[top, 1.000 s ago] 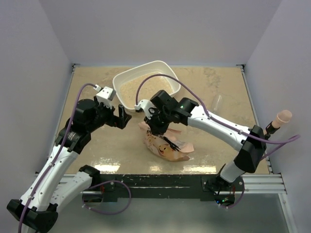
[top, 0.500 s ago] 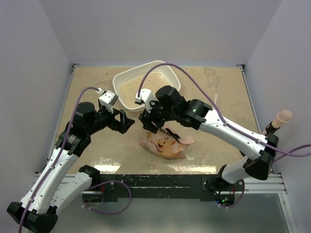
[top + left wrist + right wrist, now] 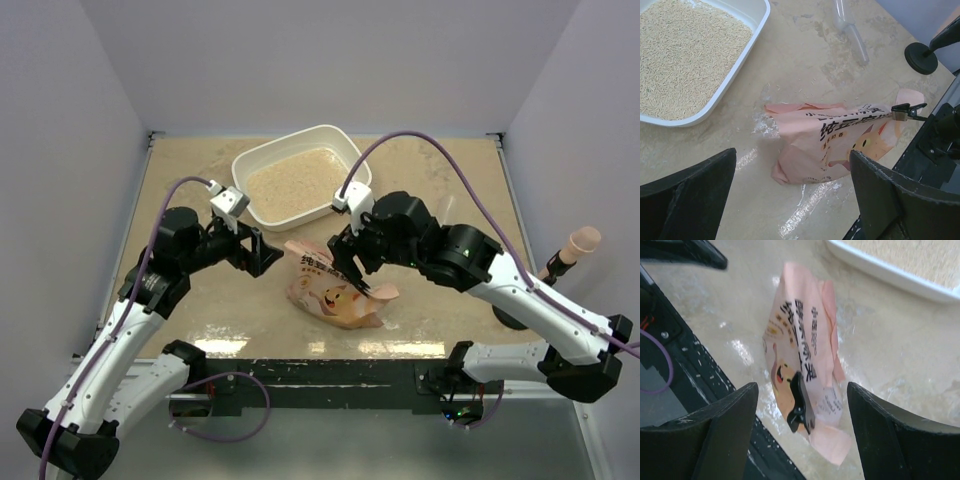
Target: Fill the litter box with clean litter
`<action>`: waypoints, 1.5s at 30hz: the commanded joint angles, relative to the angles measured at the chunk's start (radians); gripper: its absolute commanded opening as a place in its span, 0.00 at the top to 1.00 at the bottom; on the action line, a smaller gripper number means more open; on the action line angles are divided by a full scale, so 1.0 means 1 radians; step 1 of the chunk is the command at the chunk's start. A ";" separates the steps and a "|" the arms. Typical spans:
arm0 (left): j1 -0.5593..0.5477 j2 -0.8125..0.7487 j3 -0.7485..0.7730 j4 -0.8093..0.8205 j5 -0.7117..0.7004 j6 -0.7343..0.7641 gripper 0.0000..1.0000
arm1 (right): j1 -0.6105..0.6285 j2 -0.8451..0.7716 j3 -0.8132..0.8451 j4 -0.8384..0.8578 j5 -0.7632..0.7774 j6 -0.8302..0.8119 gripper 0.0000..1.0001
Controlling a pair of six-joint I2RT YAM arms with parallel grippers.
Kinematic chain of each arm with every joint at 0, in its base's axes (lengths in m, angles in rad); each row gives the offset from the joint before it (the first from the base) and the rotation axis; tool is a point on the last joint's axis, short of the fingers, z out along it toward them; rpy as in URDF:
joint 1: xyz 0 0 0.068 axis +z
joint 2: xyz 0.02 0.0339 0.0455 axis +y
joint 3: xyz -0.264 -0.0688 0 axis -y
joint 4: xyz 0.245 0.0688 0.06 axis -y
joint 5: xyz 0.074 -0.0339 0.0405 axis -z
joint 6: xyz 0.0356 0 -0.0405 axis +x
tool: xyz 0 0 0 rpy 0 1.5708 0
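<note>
The white litter box [image 3: 240, 166] sits at the back centre with pale beige clean litter [image 3: 295, 186] spread over its floor. In the left wrist view its rim [image 3: 740, 64] and the litter [image 3: 685, 55] fill the top left. An orange-pink printed bag [image 3: 335, 292] lies slumped on the table in front of the box, with a black clip [image 3: 801, 407] on its top edge. My right gripper [image 3: 352, 268] hovers open well above the bag [image 3: 800, 340], holding nothing. My left gripper [image 3: 265, 255] is open a short way left of the bag [image 3: 835, 145], not touching it.
A clear plastic scoop [image 3: 447, 210] lies right of the box, also seen as the scoop [image 3: 852, 27] in the left wrist view. A stand with a pink tip [image 3: 578, 242] rises at the right edge on a black round base [image 3: 921, 57]. Walls close in the table.
My right gripper opened and let go of the bag, then drew back to the right. The bag settled onto the table. My left gripper edged right toward it.
</note>
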 commanded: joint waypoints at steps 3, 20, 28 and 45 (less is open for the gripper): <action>-0.004 0.006 0.014 0.034 0.042 0.021 0.00 | 0.004 -0.125 -0.142 -0.008 0.030 0.121 0.25; -0.009 0.019 0.000 0.036 0.059 0.023 0.00 | 0.004 -0.165 -0.326 0.089 -0.042 0.191 0.30; -0.012 0.016 -0.007 0.039 0.060 0.023 0.00 | 0.004 -0.155 -0.332 0.067 -0.005 0.211 0.37; -0.026 0.016 -0.016 0.041 0.052 0.027 0.00 | 0.004 -0.132 -0.348 0.027 0.048 0.253 0.56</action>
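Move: The black clip on the near right end of the litter bag is almost under the right hand: roughly 2 cm back, 3 cm to its right and 11 cm below. The bag's middle lies some 3 cm back, 1 cm left and 15 cm down, while the litter box is about 22 cm ahead, 9 cm left and 20 cm down. From the left hand the clip is about 20 cm right, 5 cm back and 6 cm below. Down about 9 cm, with some 3 cm each back and to its right, the right hand sinks onto the clip on the litter bag, quickly at first and then easing. The wrist tips about 15 degrees further downward with a slight clockwise turn, and the fingers draw in from three-quarters to roughly half open around the clip's handles, not yet visibly gripping them. ##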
